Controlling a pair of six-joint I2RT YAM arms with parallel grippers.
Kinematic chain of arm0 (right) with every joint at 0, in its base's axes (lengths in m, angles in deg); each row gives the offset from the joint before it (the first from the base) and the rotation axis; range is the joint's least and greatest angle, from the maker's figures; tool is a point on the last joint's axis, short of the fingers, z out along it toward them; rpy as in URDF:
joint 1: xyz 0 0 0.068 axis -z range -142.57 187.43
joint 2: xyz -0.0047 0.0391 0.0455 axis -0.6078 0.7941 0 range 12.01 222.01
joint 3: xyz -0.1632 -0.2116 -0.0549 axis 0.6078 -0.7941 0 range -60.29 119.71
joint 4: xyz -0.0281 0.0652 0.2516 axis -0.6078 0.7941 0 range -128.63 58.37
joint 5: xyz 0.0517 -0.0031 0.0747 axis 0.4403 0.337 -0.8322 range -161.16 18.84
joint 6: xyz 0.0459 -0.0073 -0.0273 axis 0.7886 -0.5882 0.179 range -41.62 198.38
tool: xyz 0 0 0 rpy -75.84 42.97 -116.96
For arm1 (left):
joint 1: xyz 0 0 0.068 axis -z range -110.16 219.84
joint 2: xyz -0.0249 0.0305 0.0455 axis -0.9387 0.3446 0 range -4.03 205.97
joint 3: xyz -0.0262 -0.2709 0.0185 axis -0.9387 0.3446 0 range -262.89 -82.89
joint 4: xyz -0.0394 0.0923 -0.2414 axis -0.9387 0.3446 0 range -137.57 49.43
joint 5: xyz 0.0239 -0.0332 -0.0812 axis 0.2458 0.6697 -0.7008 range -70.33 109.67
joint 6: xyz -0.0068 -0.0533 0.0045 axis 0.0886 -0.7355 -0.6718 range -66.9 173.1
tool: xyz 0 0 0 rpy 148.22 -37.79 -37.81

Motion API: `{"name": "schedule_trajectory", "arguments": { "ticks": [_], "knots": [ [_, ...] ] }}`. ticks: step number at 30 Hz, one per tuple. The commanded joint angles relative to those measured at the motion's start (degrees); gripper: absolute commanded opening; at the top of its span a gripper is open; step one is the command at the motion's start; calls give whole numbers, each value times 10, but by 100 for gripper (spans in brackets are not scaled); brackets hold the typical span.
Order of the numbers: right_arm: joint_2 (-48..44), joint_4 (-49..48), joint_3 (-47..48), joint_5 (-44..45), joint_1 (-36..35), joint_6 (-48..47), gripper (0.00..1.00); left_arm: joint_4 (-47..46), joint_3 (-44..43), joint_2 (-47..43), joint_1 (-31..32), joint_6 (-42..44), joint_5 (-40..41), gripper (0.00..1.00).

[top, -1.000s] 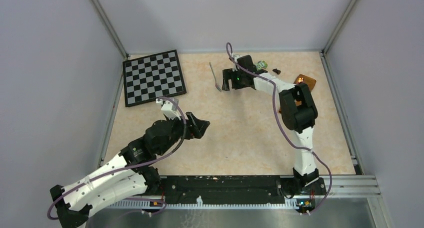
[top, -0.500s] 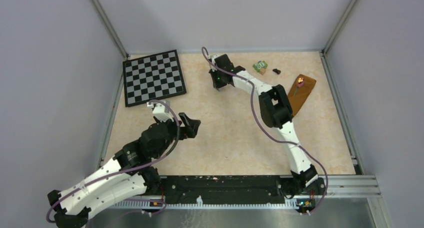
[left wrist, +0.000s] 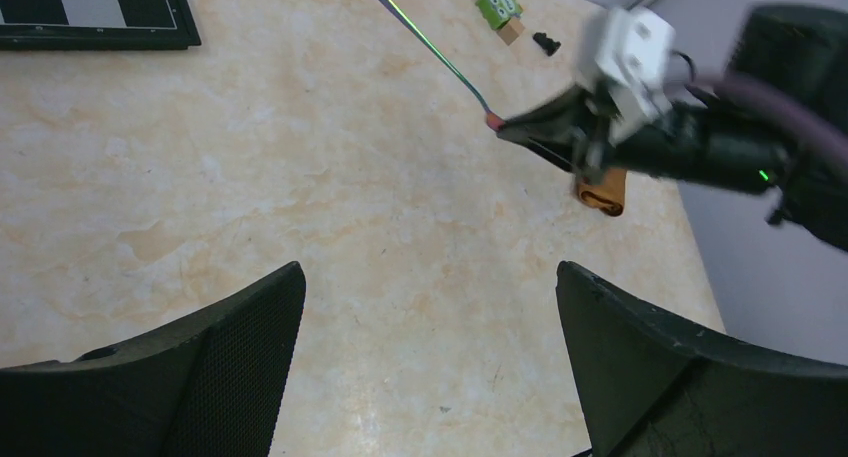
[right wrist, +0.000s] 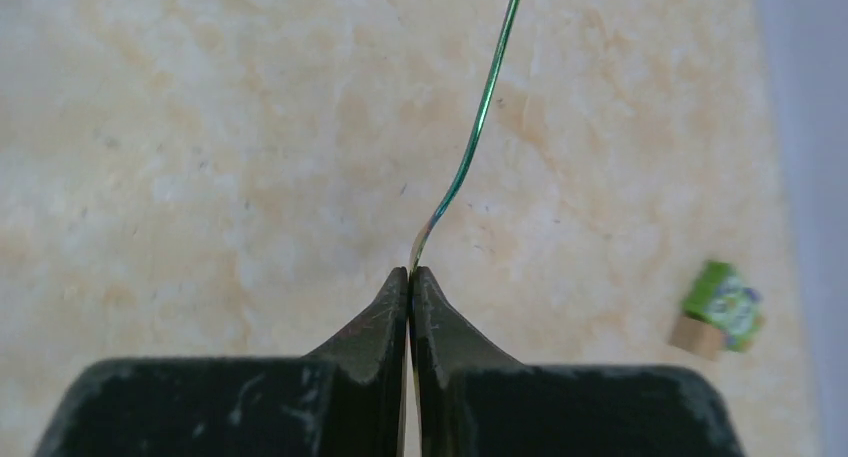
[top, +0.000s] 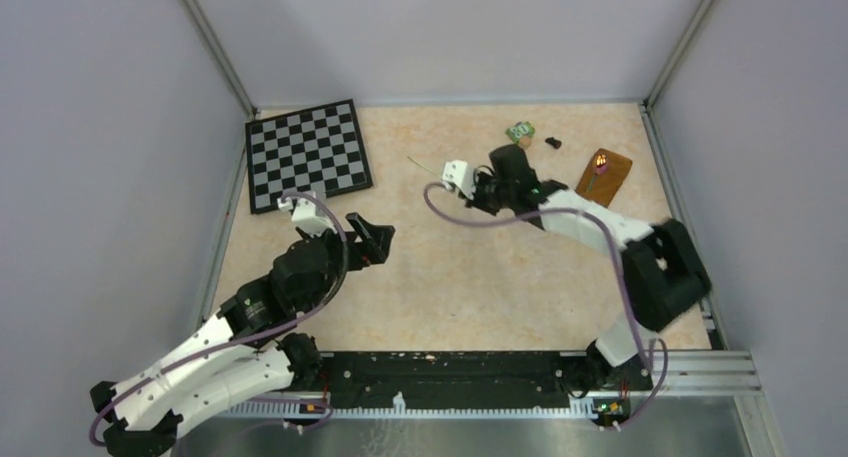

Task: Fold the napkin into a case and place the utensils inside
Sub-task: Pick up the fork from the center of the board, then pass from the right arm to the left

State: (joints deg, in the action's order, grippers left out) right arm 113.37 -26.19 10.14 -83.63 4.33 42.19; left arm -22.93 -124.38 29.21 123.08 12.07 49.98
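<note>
A thin utensil point(top: 425, 166) with a green-purple sheen sticks out to the far left from my right gripper point(top: 447, 177), which is shut on its end. In the right wrist view the jaws point(right wrist: 410, 270) pinch the utensil's handle point(right wrist: 480, 117), and it runs up out of the frame. From the left wrist the same utensil point(left wrist: 425, 42) slants above the table. The napkin point(top: 603, 172) lies as a narrow orange-brown case at the far right, with a bright coppery spot at its far end. My left gripper point(top: 375, 232) hangs open over bare table point(left wrist: 430, 277), holding nothing.
A chessboard point(top: 308, 155) lies at the far left. A small green block point(top: 520, 132) and a tiny black piece point(top: 553, 142) sit near the back edge, left of the case. Grey walls close in on three sides of the table.
My right gripper shut on the utensil and lifted and turned it at the far middle, bringing it slightly nearer. The left arm drew back slightly to the left, still open.
</note>
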Motion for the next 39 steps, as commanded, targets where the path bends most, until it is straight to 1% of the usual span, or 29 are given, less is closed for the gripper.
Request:
{"name": "schedule_trajectory", "arguments": {
  "ticks": [1, 3, 4, 7, 11, 12, 13, 14, 16, 19, 20, 22, 24, 25, 27, 30, 32, 33, 35, 37, 39],
  "knots": [
    [-190, -201, -178, -121, 27, -312, 0, -17, -32, 22, -2, -53, 18, 99],
    [-258, -238, -248, -155, 29, -385, 0, -24, -36, 35, -3, -72, 6, 99],
    [-282, -247, -269, -163, 29, -397, 0, -26, -37, 40, -3, -81, 0, 99],
    [-332, -162, -266, -173, 21, -451, 0, -35, -45, 48, -10, -86, -21, 99],
    [-361, -50, -247, -96, -32, -495, 0, -30, -89, 59, -26, -63, -57, 99],
    [-367, -34, -246, -62, -49, -499, 0, -31, -105, 65, -29, -40, -71, 99],
    [-375, -24, -248, -49, -67, -503, 0, -28, -128, 77, -32, -14, -91, 99],
    [-383, -14, -251, -27, -84, -505, 0, -2, -160, 97, -38, 12, -109, 99],
    [-396, 10, -248, -2, -118, -506, 0, 50, -233, 148, -50, 56, -154, 99],
    [-433, 13, -264, 29, -169, -507, 0, 140, -331, 233, -90, 134, -277, 97],
    [-448, 12, -271, 34, -185, -507, 0, 149, -343, 251, -111, 159, -348, 96],
    [-473, 12, -278, 46, -215, -508, 0, 139, -334, 266, -160, 187, -495, 95],
    [-490, 21, -279, 54, -240, -503, 0, 92, -295, 268, -202, 186, -646, 95],
    [-499, 23, -280, 55, -251, -503, 0, 66, -275, 271, -213, 178, -708, 96],
    [-513, 28, -281, 56, -271, -501, 0, 9, -229, 278, -217, 151, -786, 97],
    [-532, 32, -283, 49, -287, -502, 0, -73, -174, 284, -217, 116, -866, 97],
    [-535, 33, -282, 47, -292, -507, 0, -139, -128, 289, -217, 73, -919, 94],
    [-534, 32, -283, 45, -294, -508, 0, -165, -113, 293, -215, 57, -949, 91],
    [-529, 32, -281, 43, -295, -511, 0, -198, -90, 298, -215, 41, -974, 84],
    [-526, 28, -281, 43, -296, -513, 0, -197, -79, 301, -215, 43, -979, 77],
    [-521, 23, -281, 39, -299, -515, 0, -193, -73, 306, -214, 46, -976, 66]
  ]
}}
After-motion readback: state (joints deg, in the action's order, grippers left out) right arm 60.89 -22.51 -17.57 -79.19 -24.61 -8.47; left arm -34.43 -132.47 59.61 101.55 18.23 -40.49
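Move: The fork, already off the table and pinched near its head by the right fingers, lies about 19 cm ahead of the open left hand, 19 cm to its right and 15 cm below. The chessboard's middle is some 33 cm ahead, 18 cm left. From the right hand, the left gripper to be met is about 18 cm back, 23 cm left and 15 cm higher; the folded napkin sits 34 cm right, 5 cm ahead. Keep the right fingers shut on the fork's neck and draw it back about 22 cm and up some 15 cm, levelling the gripper and turning it counter-clockwise so the handle reaches the left hand. Lift the left gripper out to the right, then bring it back down and towards the base, swinging it some 65 degrees clockwise to face the right gripper; start closing its fingers around the handle. ##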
